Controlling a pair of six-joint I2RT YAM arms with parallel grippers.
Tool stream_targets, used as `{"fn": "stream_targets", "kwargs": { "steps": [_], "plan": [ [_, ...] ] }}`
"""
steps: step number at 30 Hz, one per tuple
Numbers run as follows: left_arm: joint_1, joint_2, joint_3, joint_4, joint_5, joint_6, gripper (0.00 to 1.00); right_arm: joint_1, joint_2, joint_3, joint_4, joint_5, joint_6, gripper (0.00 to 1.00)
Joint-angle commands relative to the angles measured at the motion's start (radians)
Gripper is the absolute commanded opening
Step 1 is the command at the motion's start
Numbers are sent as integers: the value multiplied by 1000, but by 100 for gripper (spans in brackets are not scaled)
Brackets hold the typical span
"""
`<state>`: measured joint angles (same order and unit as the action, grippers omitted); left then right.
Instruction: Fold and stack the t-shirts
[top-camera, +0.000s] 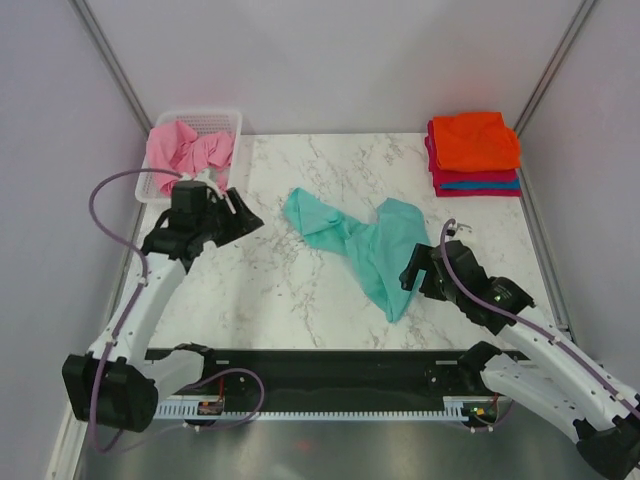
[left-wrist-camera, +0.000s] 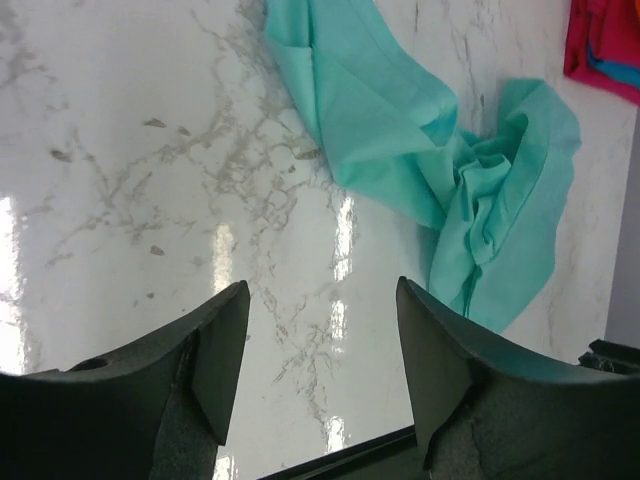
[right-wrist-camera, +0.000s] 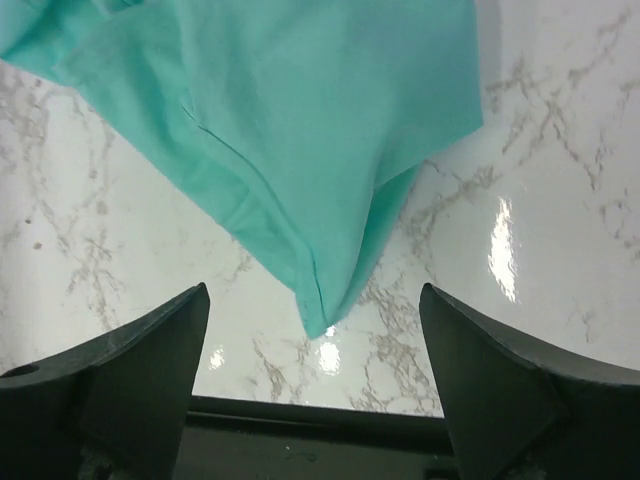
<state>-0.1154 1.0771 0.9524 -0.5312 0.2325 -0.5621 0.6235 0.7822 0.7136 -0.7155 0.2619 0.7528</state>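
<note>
A teal t-shirt (top-camera: 365, 245) lies crumpled and unfolded in the middle of the marble table (top-camera: 270, 280). My right gripper (top-camera: 409, 272) hovers at its near right edge. In the right wrist view this gripper (right-wrist-camera: 315, 295) is open, and a corner of the teal t-shirt (right-wrist-camera: 300, 120) points down between the fingers without being gripped. My left gripper (top-camera: 250, 220) is left of the shirt, open over bare marble. In the left wrist view the left gripper (left-wrist-camera: 320, 290) holds nothing, and the teal t-shirt (left-wrist-camera: 400, 130) lies ahead to the right. A pink t-shirt (top-camera: 188, 150) lies bunched in the basket.
A white slotted basket (top-camera: 232, 118) stands at the back left corner. At the back right sits a stack of folded t-shirts, orange (top-camera: 475, 140) on top, then crimson (top-camera: 470, 177) and blue (top-camera: 490, 186). Grey walls close in both sides.
</note>
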Motion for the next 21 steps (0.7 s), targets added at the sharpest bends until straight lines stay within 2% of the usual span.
{"fn": "stream_targets", "kwargs": {
  "steps": [1, 2, 5, 8, 14, 21],
  "plan": [
    [-174, 124, 106, 2, -145, 99, 67, 4, -12, 15, -36, 9, 86, 94],
    [-249, 159, 135, 3, -195, 111, 66, 4, -8, 29, -45, 23, 65, 94],
    [-346, 312, 241, 10, -273, 171, 67, 4, 5, 61, -55, 54, 45, 95],
    [-382, 478, 341, 4, -302, 200, 70, 5, 8, 63, -35, 50, 39, 95],
    [-441, 702, 476, 2, -291, 145, 72, 4, 8, 24, -6, 43, 23, 96],
    [-504, 839, 601, -1, -337, 154, 72, 4, 25, 23, 7, 45, -12, 97]
  ]
}}
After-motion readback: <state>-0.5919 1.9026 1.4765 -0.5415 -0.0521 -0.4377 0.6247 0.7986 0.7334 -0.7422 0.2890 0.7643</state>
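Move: Ahead and to the right of the left hand lies the left part of the teal t-shirt, about 7 cm farther out, 15 cm across and some 15 cm below. The t-shirt's spread right part is roughly 33 cm to this hand's right and 5 cm back. The basket with the pink t-shirt stands about 24 cm ahead and 20 cm left. From the right hand, the t-shirt's left part is some 19 cm ahead, 21 cm left and 10 cm below. Sweeping right, then sinking more steeply as it goes, the left hand travels about 17 cm to the right, 11 cm down and 8 cm forward, to just above the near edge of the teal t-shirt's left part. Its wrist rolls left side up and swings clockwise, some 20 degrees each, tipping slightly down; the fingers stay open. ##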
